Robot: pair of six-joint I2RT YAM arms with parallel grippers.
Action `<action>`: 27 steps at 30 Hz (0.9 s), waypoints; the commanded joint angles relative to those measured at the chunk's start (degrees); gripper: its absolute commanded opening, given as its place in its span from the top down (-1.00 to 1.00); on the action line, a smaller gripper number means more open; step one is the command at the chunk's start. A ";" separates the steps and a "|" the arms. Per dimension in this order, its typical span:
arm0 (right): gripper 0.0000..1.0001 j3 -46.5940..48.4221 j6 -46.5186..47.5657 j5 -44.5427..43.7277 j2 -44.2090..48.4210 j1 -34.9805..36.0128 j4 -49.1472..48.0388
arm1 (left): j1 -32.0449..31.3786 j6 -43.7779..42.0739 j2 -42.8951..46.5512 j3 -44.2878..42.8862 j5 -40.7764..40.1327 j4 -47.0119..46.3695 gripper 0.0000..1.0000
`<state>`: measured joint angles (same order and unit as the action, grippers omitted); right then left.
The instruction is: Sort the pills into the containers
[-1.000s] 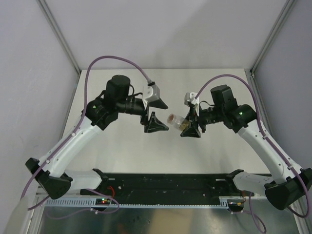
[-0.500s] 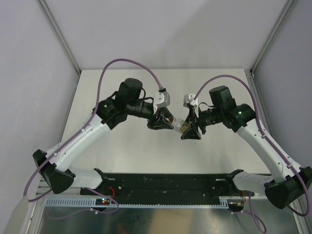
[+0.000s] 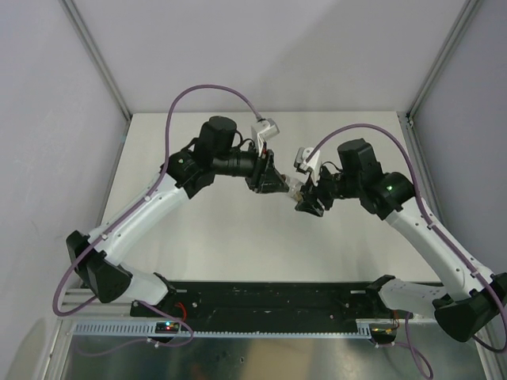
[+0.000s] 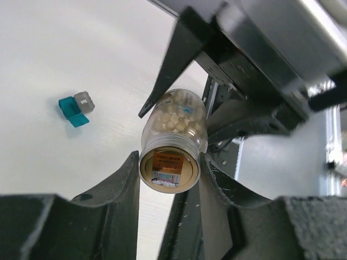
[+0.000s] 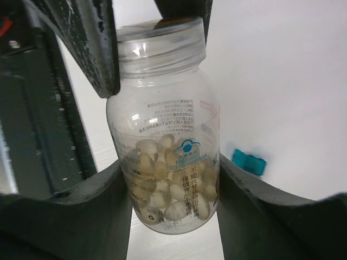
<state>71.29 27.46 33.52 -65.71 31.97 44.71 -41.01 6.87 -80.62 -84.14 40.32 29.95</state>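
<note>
A translucent pill bottle (image 5: 165, 157), partly filled with pale pills, hangs above the white table between both arms (image 3: 291, 191). My right gripper (image 5: 169, 179) is shut on its body, one finger on each side. My left gripper (image 4: 169, 165) is shut on its capped end (image 4: 169, 169), and both of its fingers touch the rim. In the top view the two grippers (image 3: 279, 187) (image 3: 306, 201) meet tip to tip at mid-table. A small teal box with a grey block beside it lies on the table, and shows again in the right wrist view (image 5: 249, 162). The arms hide it in the top view.
The white table (image 3: 198, 237) is bounded by grey walls on three sides. A black rail with both arm bases (image 3: 269, 297) runs along the near edge. Purple cables (image 3: 214, 91) arch above each arm.
My left gripper swung right from open and apart to the bottle's cap and closed on it. The right gripper kept hold of the bottle and shifted slightly up the table.
</note>
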 commanded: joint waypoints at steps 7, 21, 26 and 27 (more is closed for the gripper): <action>1.00 2.89 -2.21 -23.64 1.60 5.24 -12.08 | 1.38 28.83 -2.32 0.71 -12.24 -7.73 0.95; 1.00 2.89 -1.09 -5.16 2.08 1.64 -4.34 | 3.14 -0.64 2.61 2.94 -0.72 -7.99 -0.99; 1.00 3.00 0.94 5.85 1.48 0.08 0.32 | 3.21 -18.90 8.04 7.73 7.46 -6.89 -0.99; 1.00 3.17 1.46 7.70 1.08 -0.17 1.76 | 3.17 -20.71 8.43 8.01 8.71 -6.29 -0.99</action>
<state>71.40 27.07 29.67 -65.21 32.86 42.46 -37.89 3.44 -77.47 -77.47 40.38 23.42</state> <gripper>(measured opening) 0.576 0.995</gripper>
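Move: The bottle cap is already between the left gripper's fingertips. From the right gripper, which holds the bottle body, the cap lies about 5 cm left, 1 cm farther out and some 3 cm higher. The small teal-and-grey pill box is on the table, about 8 cm ahead and 11 cm right of the left hand, 28 cm below it; from the right hand it is some 8 cm ahead, 5 cm right and 25 cm below. Keep the left fingers pinched on the cap and roll them some 25 degrees counter-clockwise, looking at the cap's top, while the right gripper holds the bottle and turns against it, both hands swinging about 4 cm forward. Then spread the left fingers wide, ease off the cap back and to the left, and roll the wrist back; carry the bottle back with the right. ##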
